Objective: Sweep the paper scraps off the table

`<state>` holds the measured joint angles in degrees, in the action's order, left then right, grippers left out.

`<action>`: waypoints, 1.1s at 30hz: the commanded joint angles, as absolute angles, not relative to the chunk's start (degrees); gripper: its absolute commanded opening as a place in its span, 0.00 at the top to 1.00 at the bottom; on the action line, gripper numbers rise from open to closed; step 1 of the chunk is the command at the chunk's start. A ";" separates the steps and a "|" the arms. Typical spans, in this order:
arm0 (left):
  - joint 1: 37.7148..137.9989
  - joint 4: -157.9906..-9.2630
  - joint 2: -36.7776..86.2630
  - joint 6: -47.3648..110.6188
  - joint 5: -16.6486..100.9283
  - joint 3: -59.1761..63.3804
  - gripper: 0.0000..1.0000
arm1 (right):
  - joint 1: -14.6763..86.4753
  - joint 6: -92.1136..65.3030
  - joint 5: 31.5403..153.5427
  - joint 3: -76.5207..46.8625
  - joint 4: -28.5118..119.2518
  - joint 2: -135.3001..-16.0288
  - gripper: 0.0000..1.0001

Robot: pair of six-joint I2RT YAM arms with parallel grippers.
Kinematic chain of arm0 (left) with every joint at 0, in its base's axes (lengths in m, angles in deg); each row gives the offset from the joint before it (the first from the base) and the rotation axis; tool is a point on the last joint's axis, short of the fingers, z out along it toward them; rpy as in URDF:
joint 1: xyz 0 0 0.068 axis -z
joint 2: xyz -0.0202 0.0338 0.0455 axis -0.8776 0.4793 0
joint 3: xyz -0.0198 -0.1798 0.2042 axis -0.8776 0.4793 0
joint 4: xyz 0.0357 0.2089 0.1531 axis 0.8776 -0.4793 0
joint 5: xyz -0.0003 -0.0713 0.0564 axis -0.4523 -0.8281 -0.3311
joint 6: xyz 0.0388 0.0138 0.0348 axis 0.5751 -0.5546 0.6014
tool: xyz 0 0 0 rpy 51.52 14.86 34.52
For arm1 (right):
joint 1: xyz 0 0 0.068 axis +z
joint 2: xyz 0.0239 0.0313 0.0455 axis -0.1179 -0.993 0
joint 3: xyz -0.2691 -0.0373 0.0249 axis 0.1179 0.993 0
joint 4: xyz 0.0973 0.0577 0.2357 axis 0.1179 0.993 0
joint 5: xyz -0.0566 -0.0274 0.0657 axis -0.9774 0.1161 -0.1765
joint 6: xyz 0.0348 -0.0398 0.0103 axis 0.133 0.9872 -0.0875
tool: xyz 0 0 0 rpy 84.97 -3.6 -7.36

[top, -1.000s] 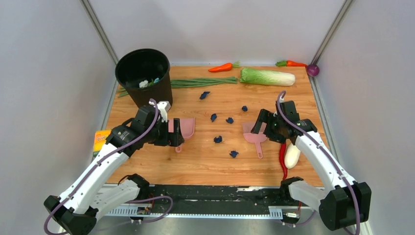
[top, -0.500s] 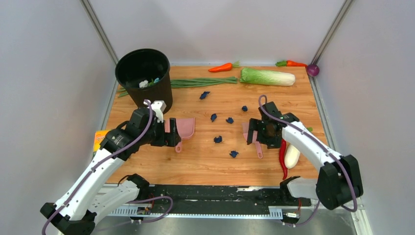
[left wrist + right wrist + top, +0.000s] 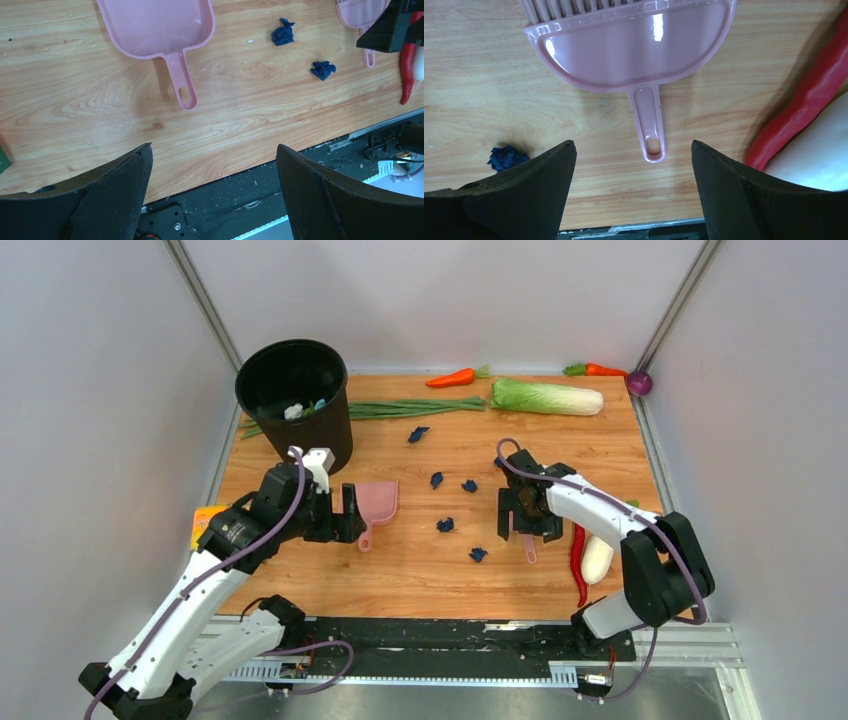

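Several dark navy paper scraps lie mid-table (image 3: 430, 585), among them ones at the back (image 3: 418, 434), the middle (image 3: 445, 525) and the front (image 3: 478, 554). My left gripper (image 3: 345, 515) is open and empty just left of a pink dustpan (image 3: 377, 500). In the left wrist view the dustpan (image 3: 155, 25) lies ahead of the open gripper (image 3: 215, 190), with two scraps (image 3: 283, 32) to its right. My right gripper (image 3: 525, 515) is open above a pink brush (image 3: 530, 545). In the right wrist view the brush (image 3: 629, 50) lies flat, its handle between the fingers of the open gripper (image 3: 634, 185); one scrap (image 3: 504, 156) is at the left.
A black bin (image 3: 295, 390) with trash stands back left. Green onions (image 3: 415, 408), two carrots (image 3: 452, 377) and a cabbage (image 3: 546, 396) lie along the back. A red chili (image 3: 578, 560) and white radish (image 3: 597, 555) lie right of the brush. A black rail (image 3: 420, 635) runs along the front.
My right gripper has lowered over the pink brush. My left arm has drawn slightly left, away from the dustpan. Scraps, brush and dustpan have not moved.
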<state>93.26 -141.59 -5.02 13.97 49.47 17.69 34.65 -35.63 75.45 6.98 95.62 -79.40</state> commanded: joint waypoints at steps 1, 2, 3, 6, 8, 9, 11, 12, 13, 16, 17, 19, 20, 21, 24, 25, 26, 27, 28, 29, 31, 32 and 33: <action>93.44 -141.98 -5.75 14.90 50.23 17.14 0.00 | 34.72 -36.82 73.12 9.91 91.80 -80.89 0.14; 93.35 -141.98 -5.58 14.99 50.23 17.06 0.00 | 34.81 -37.09 73.12 10.44 90.84 -81.15 0.18; 93.52 -141.98 -5.49 14.91 50.23 16.97 0.00 | 34.72 -37.26 73.30 10.88 89.96 -81.33 0.21; 93.44 -141.89 -4.96 15.34 50.05 16.70 0.00 | 34.11 -38.40 73.56 12.11 87.85 -81.42 0.23; 93.44 -141.80 -4.52 15.61 50.05 16.53 0.00 | 33.58 -38.93 74.00 13.08 86.53 -81.59 0.29; 93.44 -141.80 -4.35 15.70 50.05 16.44 0.00 | 33.32 -39.11 74.44 13.60 85.39 -81.51 0.32; 93.44 -141.89 -3.91 16.22 50.14 16.18 0.00 | 33.23 -39.46 74.97 14.57 84.24 -81.16 0.42; 93.52 -141.89 -3.64 16.40 50.22 16.09 0.00 | 33.23 -39.64 75.23 15.01 83.63 -80.81 0.48; 93.35 -142.07 -3.55 16.49 50.14 15.91 0.00 | 33.14 -39.81 75.75 15.54 82.93 -80.37 0.51; 93.44 -141.81 -3.03 16.75 50.05 15.91 0.00 | 33.14 -40.34 77.25 17.47 81.52 -79.49 0.60; 93.44 -141.80 -2.94 16.75 50.05 15.82 0.00 | 33.05 -40.43 77.69 18.00 81.16 -79.40 0.65; 93.44 -141.54 -2.59 16.66 49.79 16.00 0.00 | 33.05 -40.60 78.05 18.96 80.99 -79.31 0.74; 93.44 -141.37 -2.33 16.75 49.52 15.91 0.00 | 33.14 -40.60 77.87 19.32 80.99 -79.05 0.78; 93.44 -141.28 -2.24 16.75 49.44 15.82 0.00 | 33.14 -40.43 78.04 19.49 80.99 -78.61 0.82; 93.44 -140.93 -1.88 16.66 48.82 15.65 0.00 | 33.05 -40.08 77.78 18.97 81.69 -77.56 0.92; 93.44 -140.93 -1.71 16.66 48.38 15.56 0.00 | 33.14 -40.08 77.61 18.19 82.56 -77.20 0.94; 93.44 -140.75 -1.62 16.75 48.21 15.39 0.00 | 33.05 -40.08 77.52 17.31 83.52 -76.94 0.95; 93.44 -140.84 -1.27 16.75 47.86 14.95 0.00 | 33.05 -39.99 77.08 16.17 84.67 -76.85 0.96; 93.44 -140.75 -1.09 16.84 47.59 14.77 0.00 | 33.05 -40.08 76.82 14.94 86.68 -76.85 0.99; 93.44 -140.58 -0.75 16.93 46.89 14.25 0.00 | 33.14 -39.90 76.55 13.53 87.74 -76.68 1.00; 93.44 -140.57 0.04 16.75 45.84 13.20 0.01 | 33.23 -39.90 75.94 10.20 90.82 -76.50 1.00; 93.44 -140.57 0.40 16.58 45.57 12.67 0.01 | 33.23 -39.64 76.02 8.70 91.96 -75.98 1.00; 93.44 -140.40 1.01 16.49 44.52 11.62 0.01 | 33.31 -39.38 76.11 7.03 93.28 -75.45 1.00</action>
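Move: Directly beneath the right hand, about 4 cm below and between its open fingers, lies the brush handle; the brush head reaches some 7 cm ahead and 1 cm left at much the same depth. The nearest paper scrap is roughly 10 cm left and 2 cm back, the red chili about 9 cm right and 3 cm back, both on the table. From the left hand, the handle is some 30 cm right, 4 cm ahead and 19 cm down. Dropping about 3.5 cm straight down onto the brush handle, the right hand closes its wide-open fingers around it and pinches it from both sides, turning some 5 degrees clockwise as they shut. Once closed, it keeps the grip and begins to rise, by roughly 1 cm. ##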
